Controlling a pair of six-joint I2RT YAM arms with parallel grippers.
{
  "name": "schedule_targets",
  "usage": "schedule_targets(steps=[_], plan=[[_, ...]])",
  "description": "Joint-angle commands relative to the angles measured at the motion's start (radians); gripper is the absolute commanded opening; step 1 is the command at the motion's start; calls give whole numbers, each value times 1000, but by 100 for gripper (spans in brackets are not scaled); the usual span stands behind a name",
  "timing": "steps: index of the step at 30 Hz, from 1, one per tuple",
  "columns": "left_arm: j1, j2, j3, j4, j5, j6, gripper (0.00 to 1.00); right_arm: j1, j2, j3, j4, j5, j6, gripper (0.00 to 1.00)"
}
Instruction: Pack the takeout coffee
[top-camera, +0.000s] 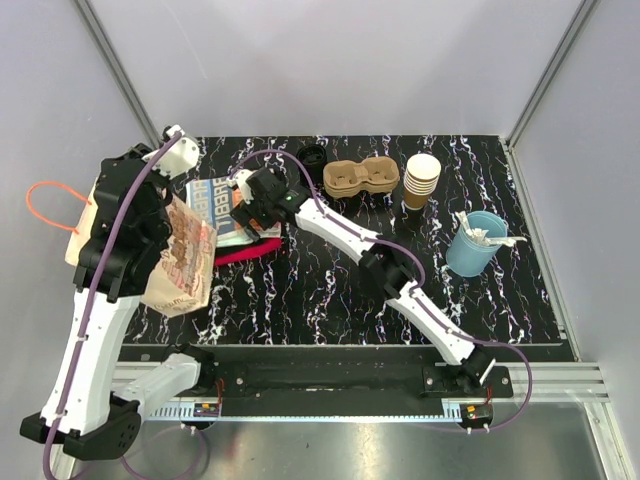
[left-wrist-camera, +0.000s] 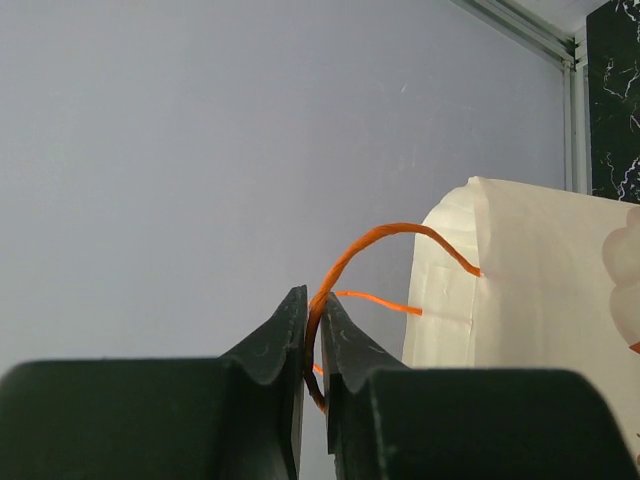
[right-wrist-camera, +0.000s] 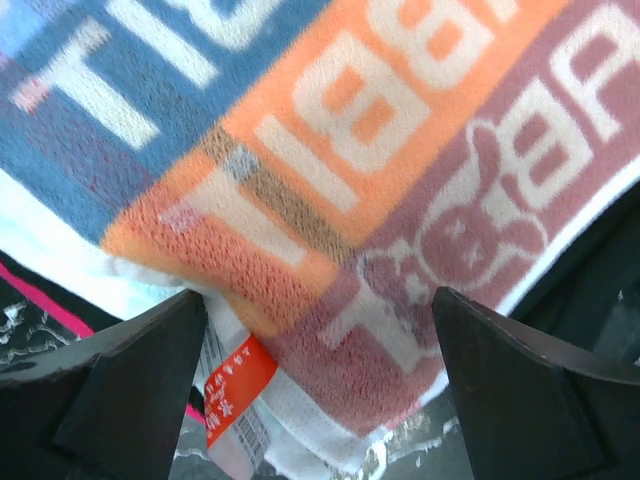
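Note:
At the back of the table a stack of round black lids shows behind my right arm. My left gripper (left-wrist-camera: 314, 312) is shut on the thin orange handle (left-wrist-camera: 365, 245) of a paper bag (left-wrist-camera: 530, 310). The bag (top-camera: 182, 262) hangs tilted at the table's left edge, its printed side facing up. A second orange handle loop (top-camera: 48, 207) sticks out to the left. My right gripper (right-wrist-camera: 320, 330) stands wide open just above a folded towel (right-wrist-camera: 330, 150) with coloured letters, at the back left (top-camera: 212, 203).
A brown cardboard cup carrier (top-camera: 360, 178) lies at the back middle. Beside it is a stack of lidless paper cups (top-camera: 421, 180). A light blue cup with white stirrers (top-camera: 477, 243) stands at the right. A pink-red item (top-camera: 247, 251) lies under the towel.

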Motion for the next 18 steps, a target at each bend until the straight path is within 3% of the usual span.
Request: schedule_targets(steps=[1, 6, 10, 18], plan=[[-4, -15, 3, -12, 46, -28, 11, -14, -186, -137, 71, 51, -29, 100], [-49, 2, 17, -45, 72, -55, 9, -43, -537, -401, 59, -52, -64, 100], [-95, 25, 63, -87, 119, -97, 9, -70, -695, -442, -59, -88, -104, 100], [-261, 139, 157, -92, 153, -142, 9, -173, -961, -534, -234, 35, -174, 100]])
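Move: The carton cup carrier lies about 14 cm ahead and 29 cm right of the open right hand, at its height; the black lids stand some 15 cm ahead and 16 cm right of this hand, and the towel lies right at its fingers, its middle about 3 cm ahead and 3 cm left. From the left hand, holding the bag's orange handles, the cleared table middle is about 29 cm right, 4 cm back and 43 cm below. Sweeping upward, about 30 cm, the right hand comes free of the towel with its fingers still wide open and draws off some 16 cm to the right and slightly back over the bare table, gathering speed and tilting its fingers up. The left hand keeps its pinch on the bag's handles and swings the bag about 8 cm right and slightly forward, turning clockwise some 15 degrees. ##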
